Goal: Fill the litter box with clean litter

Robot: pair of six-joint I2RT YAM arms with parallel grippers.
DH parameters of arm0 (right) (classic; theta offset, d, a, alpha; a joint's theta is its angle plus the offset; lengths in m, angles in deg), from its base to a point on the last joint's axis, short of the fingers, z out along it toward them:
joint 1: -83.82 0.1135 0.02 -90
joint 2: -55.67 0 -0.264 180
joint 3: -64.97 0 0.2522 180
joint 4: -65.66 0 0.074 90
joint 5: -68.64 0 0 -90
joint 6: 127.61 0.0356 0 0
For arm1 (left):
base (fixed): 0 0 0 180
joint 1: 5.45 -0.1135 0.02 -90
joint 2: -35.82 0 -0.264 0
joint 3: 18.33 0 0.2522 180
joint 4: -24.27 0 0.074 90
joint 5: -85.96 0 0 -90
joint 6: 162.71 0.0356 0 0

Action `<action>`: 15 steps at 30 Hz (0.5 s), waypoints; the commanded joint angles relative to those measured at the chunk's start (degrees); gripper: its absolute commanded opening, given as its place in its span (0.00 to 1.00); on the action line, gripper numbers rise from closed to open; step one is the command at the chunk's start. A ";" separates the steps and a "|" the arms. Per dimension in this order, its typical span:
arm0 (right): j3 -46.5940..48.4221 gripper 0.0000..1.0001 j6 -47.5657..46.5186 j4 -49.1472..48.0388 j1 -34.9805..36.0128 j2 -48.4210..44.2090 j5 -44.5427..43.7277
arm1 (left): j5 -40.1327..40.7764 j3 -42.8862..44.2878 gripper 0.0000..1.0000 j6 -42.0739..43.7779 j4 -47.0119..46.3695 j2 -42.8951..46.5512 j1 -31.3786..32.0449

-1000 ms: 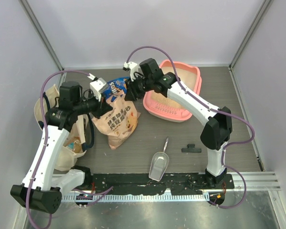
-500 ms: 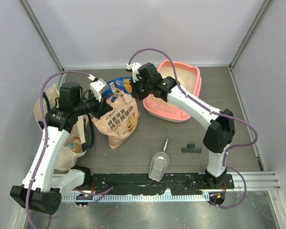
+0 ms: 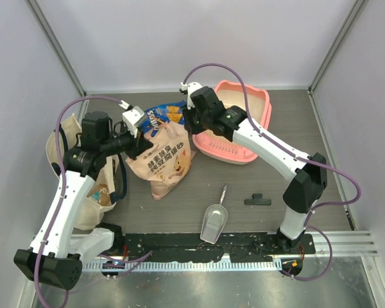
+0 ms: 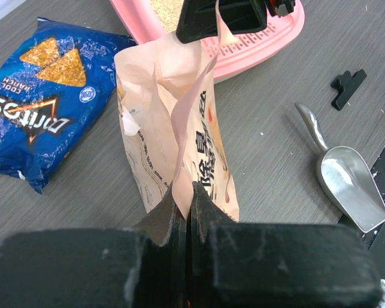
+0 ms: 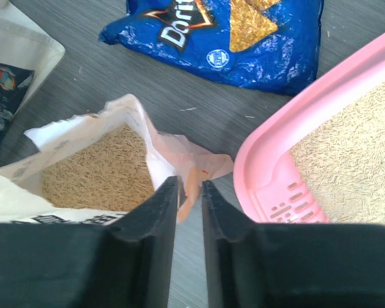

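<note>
The pink litter box [image 3: 264, 96] sits at the back right with clean litter [image 5: 353, 147] lying in it. Beside it stands the pinkish-beige litter bag [image 3: 163, 163], its mouth open and granules [image 5: 96, 167] showing inside. My left gripper [image 4: 187, 192] is shut on the bag's near top edge. My right gripper [image 5: 190, 186] is slightly open around the opposite flap, close to the box's slotted ledge [image 5: 295, 199]. The bag's top stretches between the two grippers, the left gripper [image 3: 141, 149] on one side and the right gripper [image 3: 186, 125] on the other.
A blue Doritos bag [image 3: 163, 115] lies behind the litter bag. A metal scoop [image 3: 215, 221] and a black clip [image 3: 257, 200] lie on the table toward the front. A cream tote bag [image 3: 83, 192] slumps at the left under my left arm.
My right gripper has moved right toward the litter box, pulling the bag's top that way. The left gripper kept its hold.
</note>
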 commanded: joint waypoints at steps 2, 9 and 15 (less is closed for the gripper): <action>-2.18 0.46 -3.16 -4.92 -2.07 -3.78 3.79 | -1.89 1.66 0.00 -0.16 -6.76 4.25 -0.25; 2.39 0.67 -6.24 -5.27 -2.07 -0.70 12.67 | -2.59 1.57 0.00 -0.60 -7.19 4.16 -0.25; 5.11 0.66 -8.52 -5.01 -2.07 2.20 24.45 | -2.95 1.66 0.00 -0.78 -7.46 4.16 -0.25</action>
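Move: The right hand's shut fingers already pinch the right upper edge of the litter bag, whose middle is about 9 cm back, 11 cm left and 11 cm below. From that hand the chips bag lies roughly 8 cm ahead and 13 cm left, the litter box 6 cm ahead and 11 cm right, both some 22 cm down. The left hand holds the bag's left top corner; the bag's middle sits about 1 cm ahead, 6 cm right and 14 cm below it. The right hand lets go of the bag's right upper edge, its fingers spreading to about two-thirds open while it stays nearly in place, and then it eases some 3 cm to the left and about 2 cm up over the bag's open mouth, the wrist turning roughly 15 degrees counter-clockwise. The left hand stays put and keeps its pinch on the left top corner, holding the bag upright. ##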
